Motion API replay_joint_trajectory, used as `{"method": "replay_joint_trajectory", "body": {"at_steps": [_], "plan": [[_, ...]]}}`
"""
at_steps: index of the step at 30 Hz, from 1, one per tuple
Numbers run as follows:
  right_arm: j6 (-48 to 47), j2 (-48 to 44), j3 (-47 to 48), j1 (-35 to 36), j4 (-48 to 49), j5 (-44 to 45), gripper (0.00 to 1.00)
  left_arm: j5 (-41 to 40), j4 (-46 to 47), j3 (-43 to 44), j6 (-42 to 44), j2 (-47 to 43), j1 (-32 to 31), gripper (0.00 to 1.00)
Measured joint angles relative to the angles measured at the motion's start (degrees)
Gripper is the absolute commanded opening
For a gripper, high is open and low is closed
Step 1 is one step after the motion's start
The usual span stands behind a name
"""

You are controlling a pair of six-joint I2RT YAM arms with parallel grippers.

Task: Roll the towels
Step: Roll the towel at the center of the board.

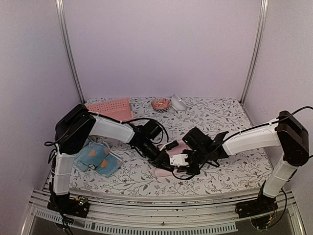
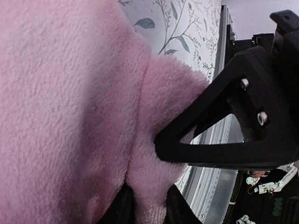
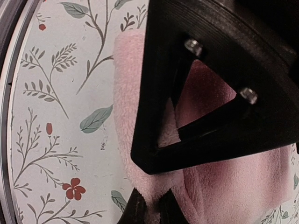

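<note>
A plain pink towel (image 1: 161, 172) lies bunched on the flowered table near the front middle. Both grippers meet over it. My left gripper (image 1: 165, 163) comes in from the left, and in its wrist view a thick fold of the pink towel (image 2: 70, 102) lies between the open fingers of the left gripper (image 2: 148, 205). My right gripper (image 1: 186, 165) comes in from the right, and in its wrist view the right gripper (image 3: 154, 201) nips the edge of the pink towel (image 3: 224, 182). A light blue towel with orange and white motifs (image 1: 98, 159) lies flat at the front left, beside the left arm.
A pink perforated basket (image 1: 110, 108) lies at the back left. A small copper-coloured round object (image 1: 160, 104) and a white object (image 1: 178, 103) sit at the back middle. The metal front rail (image 1: 161, 215) runs along the near edge, close to the grippers.
</note>
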Motion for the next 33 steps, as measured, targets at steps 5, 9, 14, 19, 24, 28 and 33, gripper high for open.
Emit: {"method": "replay_joint_trajectory", "body": {"at_steps": [5,9,14,19,24,28,33], "plan": [[2.38,1.92,3.74,-4.48,-4.48,-8.24,0.03,-8.98,4.02,-8.22,-0.87,-8.94,0.11,0.44],[3.91,6.78,10.64,-10.25,-13.84,-17.86,0.03,-20.57,10.71,-21.18,-1.68,-24.13,0.81,0.49],[4.63,17.03,21.51,-15.45,-26.1,-28.89,0.03,-34.01,20.2,-31.41,0.72,-35.52,-1.68,0.49],[3.87,26.23,30.75,-18.45,-37.57,-37.92,0.03,-47.47,26.88,-36.85,10.45,-37.42,-13.49,0.5],[2.62,31.28,36.79,-19.39,-45.72,-41.03,0.04,-56.89,27.91,-32.3,22.99,-30.93,-22.05,0.52],[1.99,31.85,38.38,-19.32,-48.61,-40.41,0.04,-64.41,27.58,-25.44,32.5,-23.04,-23.54,0.53],[1.55,32.17,39.56,-19.23,-50.62,-39.52,0.04,-70.31,28.2,-22.34,41.79,-18.4,-23.65,0.53]]}}
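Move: Both hands already grip the rolled near end of the pink towel. The roll's middle is about 3 cm right of the left hand and some 4 cm left of the right, level fore and aft and in height. The unrolled pink flap lies centred 9 cm ahead of the left hand and 6 cm right. From that hand too, the blue towel is about 29 cm left and 6 cm ahead, the basket 26 cm left and 31 cm ahead. The right fingers keep their pinch on the roll and turn it over forward, tipping some 60 degrees until they point back and down, while advancing about 3 cm, then hold there. The left comes free of the roll, opening as it swings up and left about 8 cm, then back round the near side, and right and down over the roll with fingers open and now pointing forward. ##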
